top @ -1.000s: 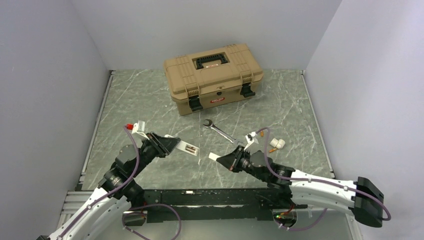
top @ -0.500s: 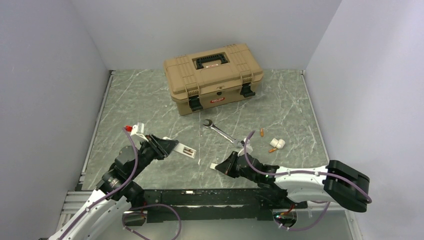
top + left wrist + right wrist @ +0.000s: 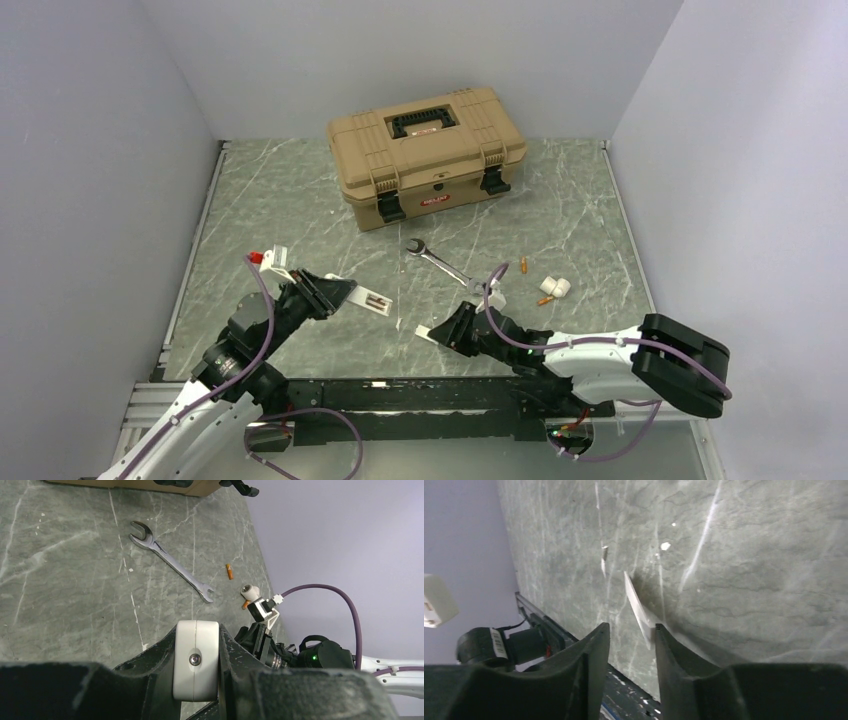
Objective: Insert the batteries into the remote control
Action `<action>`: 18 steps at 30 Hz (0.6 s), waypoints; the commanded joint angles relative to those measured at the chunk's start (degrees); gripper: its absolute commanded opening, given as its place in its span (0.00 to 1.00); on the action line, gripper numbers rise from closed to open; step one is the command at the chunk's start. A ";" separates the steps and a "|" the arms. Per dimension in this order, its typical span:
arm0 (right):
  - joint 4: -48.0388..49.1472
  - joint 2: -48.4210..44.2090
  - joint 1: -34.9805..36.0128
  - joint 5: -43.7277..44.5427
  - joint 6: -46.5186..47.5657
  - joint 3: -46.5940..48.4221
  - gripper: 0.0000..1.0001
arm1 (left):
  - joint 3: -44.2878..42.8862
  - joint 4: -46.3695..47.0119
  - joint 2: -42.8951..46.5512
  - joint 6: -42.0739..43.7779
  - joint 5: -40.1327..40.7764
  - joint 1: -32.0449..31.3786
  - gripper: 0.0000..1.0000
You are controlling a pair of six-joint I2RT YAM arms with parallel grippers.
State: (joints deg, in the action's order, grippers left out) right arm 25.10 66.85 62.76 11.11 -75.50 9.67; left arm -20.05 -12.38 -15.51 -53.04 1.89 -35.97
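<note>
My left gripper point(image 3: 335, 290) is shut on the remote control point(image 3: 370, 298), a slim white bar that sticks out to the right with its recess face up. In the left wrist view its white end point(image 3: 195, 652) sits clamped between the fingers. My right gripper point(image 3: 450, 330) is low over the table near the front edge, jaws open point(image 3: 630, 627). A thin white cover plate point(image 3: 638, 607) rests on the table against the tip of one finger, gripped by neither. Two orange batteries point(image 3: 523, 265) point(image 3: 545, 300) lie to the right.
A tan toolbox point(image 3: 425, 150) stands shut at the back. A steel wrench point(image 3: 437, 261) lies mid-table between the arms and the toolbox. A small white pipe elbow sits to the right of the two batteries. The table's front rail point(image 3: 420, 385) runs just below both grippers.
The right gripper has dropped toward the front edge and opened, letting go of the thin white cover plate, which now rests on the table. The left arm has not moved.
</note>
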 commanded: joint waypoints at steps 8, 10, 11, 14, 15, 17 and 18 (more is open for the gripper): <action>-18.65 -6.09 -0.29 7.09 2.27 5.26 0.69 | -0.92 1.84 0.57 -0.01 0.39 -0.04 0.00; -24.18 -7.89 -0.28 9.45 3.75 7.18 0.70 | -0.94 1.75 0.52 -0.05 0.38 -0.02 0.00; -27.98 -8.93 -0.31 10.96 4.62 8.49 0.71 | -0.80 1.75 0.62 -0.05 0.36 -0.06 0.00; -38.48 -12.40 -0.39 17.05 8.57 13.66 0.71 | -0.92 1.49 0.86 -0.01 0.46 -0.07 0.00; -41.40 -13.37 -0.68 19.03 10.63 15.63 0.70 | -0.81 1.46 0.91 0.03 0.44 -0.07 0.00; -46.79 -14.41 -1.59 22.62 14.76 21.30 0.68 | -0.55 2.20 0.80 0.23 -0.24 -0.02 0.00; -49.40 -14.23 -2.30 24.03 16.63 24.03 0.67 | -0.40 2.90 0.63 0.37 -0.87 0.01 0.00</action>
State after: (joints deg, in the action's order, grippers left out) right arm -10.72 54.68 62.13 25.26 -67.40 23.42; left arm -20.05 -12.38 -15.44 -53.21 1.87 -35.97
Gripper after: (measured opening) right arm 0.688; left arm 0.286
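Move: The battery cover slants down to the table between my right fingertips, its middle about 2 cm left, 1 cm ahead and 2 cm below. The farther battery lies some 18 cm ahead and 21 cm right; the nearer battery is 10 cm ahead, 25 cm right, the white fitting 13 cm ahead, 27 cm right, all about 3 cm lower. From my left hand, the farther battery lies roughly 13 cm ahead, 37 cm right and 20 cm below. I open my right fingers from partly to well open and let the battery cover come free, drawing the hand off to the right along the table for the first few centimetres. Then I lift and reach forward towards the batteries: about 5 cm right, 3 cm up and 3 cm forward in all, quickening, while the hand rolls some 20 degrees so that its fingers point more steeply down. ##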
